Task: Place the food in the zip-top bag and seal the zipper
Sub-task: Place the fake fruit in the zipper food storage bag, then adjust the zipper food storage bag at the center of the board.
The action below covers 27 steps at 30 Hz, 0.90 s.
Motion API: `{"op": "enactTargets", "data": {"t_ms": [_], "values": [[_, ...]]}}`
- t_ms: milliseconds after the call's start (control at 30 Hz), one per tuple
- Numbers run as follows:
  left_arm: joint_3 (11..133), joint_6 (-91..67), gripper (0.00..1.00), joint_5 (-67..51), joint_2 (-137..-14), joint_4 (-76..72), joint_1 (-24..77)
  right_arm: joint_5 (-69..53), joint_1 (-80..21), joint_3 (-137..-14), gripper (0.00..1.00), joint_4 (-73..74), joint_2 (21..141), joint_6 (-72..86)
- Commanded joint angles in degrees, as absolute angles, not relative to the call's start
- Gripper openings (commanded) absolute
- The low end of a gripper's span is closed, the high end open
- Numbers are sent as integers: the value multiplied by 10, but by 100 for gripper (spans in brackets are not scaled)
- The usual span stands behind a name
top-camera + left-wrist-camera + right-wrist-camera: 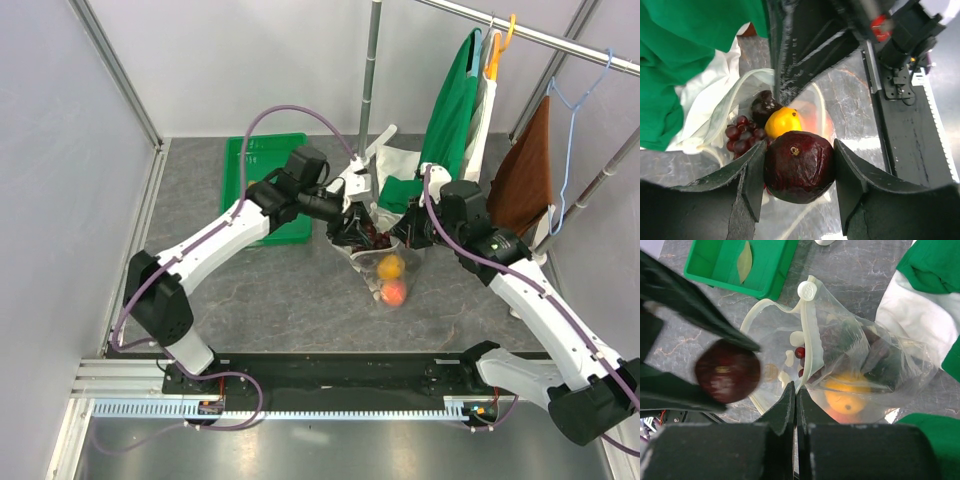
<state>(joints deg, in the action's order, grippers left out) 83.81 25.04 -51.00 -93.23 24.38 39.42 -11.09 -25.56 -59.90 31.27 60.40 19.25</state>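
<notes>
My left gripper [799,175] is shut on the dark round plum [799,166] and holds it just over the open mouth of the clear zip-top bag [880,355]. Inside the bag lie the orange [783,122], the grape bunch [742,135] and the peach [845,416]. My right gripper [795,390] is shut on the white zipper strip [807,335] and holds the mouth edge up. In the top view the bag [385,275], the orange [391,266] and the peach [394,292] sit between the left gripper [352,228] and the right gripper [405,235].
A green tray [258,175] lies at the back left behind the left arm. A green and white garment [450,120] and a brown cloth [525,175] hang from a rack at the back right; the garment's hem rests on the table beside the bag. A rack pole [372,80] stands behind.
</notes>
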Motion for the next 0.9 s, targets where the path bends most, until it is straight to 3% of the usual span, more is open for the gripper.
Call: {"op": "enactTargets", "data": {"t_ms": [0, 100, 200, 233, 300, 333, 367, 500, 633, 700, 733, 867], "values": [[853, 221, 41, -471, -967, 196, 412, -123, -252, -597, 0, 287, 585, 185], [866, 220, 43, -451, -995, 188, 416, -123, -252, -595, 0, 287, 584, 185], [871, 210, 54, -425, -1012, 182, 417, -121, -253, -592, 0, 287, 583, 187], [868, 204, 66, -418, -1011, 182, 417, -121, -252, -591, 0, 287, 583, 187], [855, 189, 79, -424, -989, 176, 414, -121, -253, -587, 0, 287, 582, 187], [834, 185, 92, -444, -977, 168, 412, -121, -252, -584, 0, 287, 579, 187], [821, 170, 95, -455, -959, 157, 409, -121, -252, -583, 0, 287, 577, 187], [788, 112, 97, -473, -901, 126, 372, -121, -252, -577, 0, 287, 571, 187], [780, 25, 91, -380, -883, 171, 327, -122, -253, -572, 0, 285, 563, 185], [769, 6, 94, -333, -880, 223, 323, -125, -252, -570, 0, 281, 559, 185], [759, -23, 100, -321, -877, 230, 323, -127, -253, -566, 0, 279, 556, 185], [732, -85, 100, -280, -893, 244, 326, -140, -253, -559, 0, 271, 553, 188]]}}
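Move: The left hand, already gripping the dark red fruit, hovers just over the bag's open mouth, whose middle is about 2 cm ahead, 2 cm right and 7 cm below. Inside, the grapes lie some 5 cm ahead, 3 cm right and 15 cm down; the orange is level ahead, about 7 cm right and 15 cm down. From the right hand, pinching the rim, the mouth's middle is roughly 6 cm left and 3 cm below. Still gripping the dark red fruit, the left hand sinks about 6 cm into the bag's mouth, edging forward and right, and opens wide to let go of the fruit. It then climbs back and swings off to the left, some 8 cm, drifting forward, turning about 30 degrees counter-clockwise and dipping slightly at the end. The right hand keeps pinching the rim. ##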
